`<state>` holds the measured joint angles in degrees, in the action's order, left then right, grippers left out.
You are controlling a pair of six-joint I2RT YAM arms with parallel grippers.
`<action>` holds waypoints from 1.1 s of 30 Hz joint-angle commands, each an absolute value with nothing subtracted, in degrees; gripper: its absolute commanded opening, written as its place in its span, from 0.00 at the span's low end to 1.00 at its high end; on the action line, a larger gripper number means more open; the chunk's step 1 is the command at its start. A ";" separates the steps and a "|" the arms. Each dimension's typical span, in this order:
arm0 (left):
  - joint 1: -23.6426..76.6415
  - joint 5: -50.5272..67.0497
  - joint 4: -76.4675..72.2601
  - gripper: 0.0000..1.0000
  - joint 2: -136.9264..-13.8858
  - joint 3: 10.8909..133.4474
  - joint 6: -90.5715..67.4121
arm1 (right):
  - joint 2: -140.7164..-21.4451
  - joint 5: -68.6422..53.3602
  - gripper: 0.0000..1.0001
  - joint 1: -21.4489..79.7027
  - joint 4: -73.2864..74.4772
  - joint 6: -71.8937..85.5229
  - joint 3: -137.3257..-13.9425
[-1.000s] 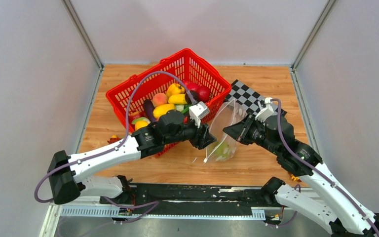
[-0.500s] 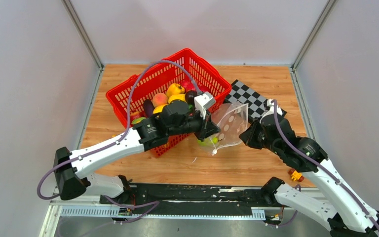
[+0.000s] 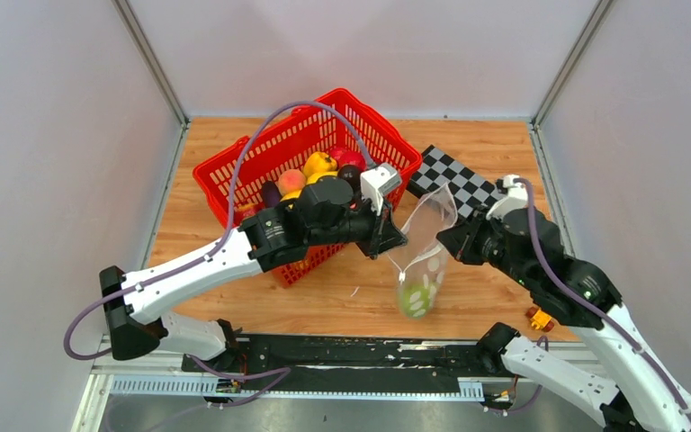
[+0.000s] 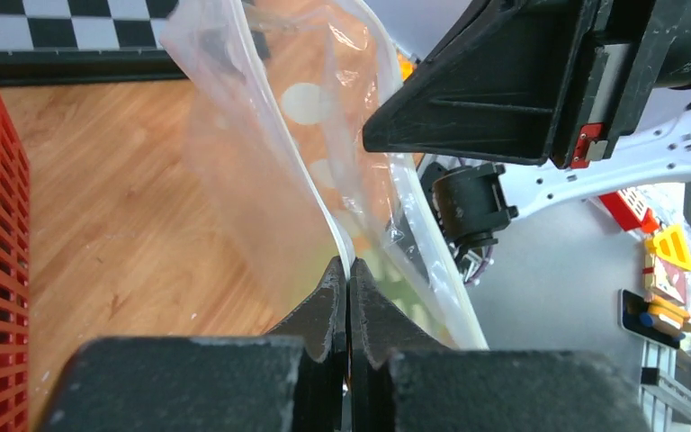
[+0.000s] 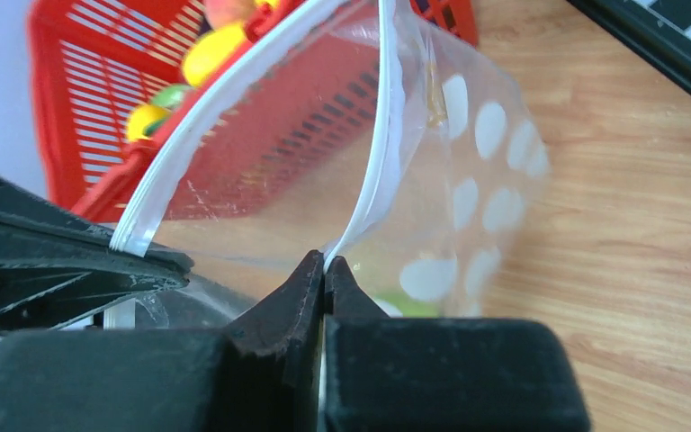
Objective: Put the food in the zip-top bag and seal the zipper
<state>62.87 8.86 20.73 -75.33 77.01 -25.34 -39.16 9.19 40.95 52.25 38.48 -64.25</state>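
Observation:
The zip-top bag point(image 3: 428, 259), clear with white dots, hangs above the table between my two grippers, mouth upward. A green piece of food point(image 3: 413, 298) lies in its bottom. My left gripper point(image 3: 399, 241) is shut on the left side of the mouth edge point(image 4: 345, 256). My right gripper point(image 3: 446, 241) is shut on the other side, pinching the white zipper point(image 5: 381, 153) strip. The mouth gapes open between the two strips. More food point(image 3: 320, 165), yellow, red and dark, fills the red basket point(image 3: 226, 200) behind my left arm.
A black-and-white checkerboard point(image 3: 457, 176) lies behind the bag on the wooden table. Small toy blocks point(image 3: 537, 318) sit by the right arm's base, off the wood. The basket's corner is close to the left wrist. Grey walls enclose three sides.
My left gripper has closed on the bag's mouth edge. My left gripper rose and the bag went from hanging from my right gripper to hanging between both, the green food staying at its bottom.

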 commanded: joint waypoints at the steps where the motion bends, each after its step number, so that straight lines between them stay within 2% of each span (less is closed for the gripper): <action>1: 62.32 11.80 20.37 0.00 -77.82 72.71 -26.55 | -42.65 9.67 0.00 40.71 56.55 38.00 -66.42; 5: 62.38 12.01 12.01 0.01 -76.12 66.05 -29.52 | -39.08 9.22 0.00 40.75 52.40 37.82 -63.94; 8: 62.33 11.01 13.29 0.09 -76.51 67.05 -28.54 | -37.64 9.22 0.00 40.75 51.20 37.72 -63.57; 9: 62.35 10.93 13.89 0.12 -76.77 67.52 -28.15 | -37.62 9.23 0.00 40.70 51.22 37.44 -63.81; 11: 62.38 10.76 14.06 0.25 -77.22 67.88 -27.84 | -38.06 9.11 0.00 40.71 51.70 36.91 -64.38; 14: 62.27 9.41 13.93 0.37 -77.50 67.92 -27.45 | -39.31 7.84 0.00 40.76 51.25 36.06 -64.24; 15: 62.31 8.58 14.35 0.46 -77.56 68.12 -27.20 | -39.81 7.42 0.00 40.71 50.91 35.95 -63.92; 18: 62.04 6.50 15.82 0.54 -77.86 68.40 -26.39 | -41.34 7.11 0.00 40.72 50.70 36.29 -62.86; 20: 61.70 5.49 16.81 0.64 -77.83 68.41 -26.08 | -41.92 7.72 0.00 40.79 50.59 36.86 -61.78; 27: 60.63 3.46 16.24 0.87 -74.94 66.89 -25.15 | -44.30 7.41 0.00 40.70 51.31 36.43 -60.85; 29: 60.62 2.56 15.81 0.97 -73.99 66.94 -24.74 | -45.94 6.62 0.00 40.77 52.17 35.79 -61.26; 33: 60.38 3.17 14.83 1.00 -72.17 67.87 -23.02 | -46.85 5.06 0.00 40.74 51.59 35.28 -61.24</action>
<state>60.71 3.92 17.39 -76.20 66.06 -25.39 -46.11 6.94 40.93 52.93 36.91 -60.66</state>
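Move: Both hands already pinch the bag's open zip rim, facing each other across the mouth. The bag's middle lies about 5 cm right, 1 cm back and 10 cm below the left hand; the green fruit inside is 5 cm right, 3 cm back, 18 cm below. The red basket is 20 cm ahead, 18 cm left, 18 cm lower. From the right hand, the bag's middle is 4 cm left, 2 cm back, 10 cm below. The left fingers let go of the zip rim: still shut, the hand drops about 9 cm, its tips dipping a little, then opens fully at that height and eases some 3 cm forward. The right hand keeps its pinch on the opposite rim, bobs down and up by a couple of centimetres, then sinks to about 5 cm below its start. ##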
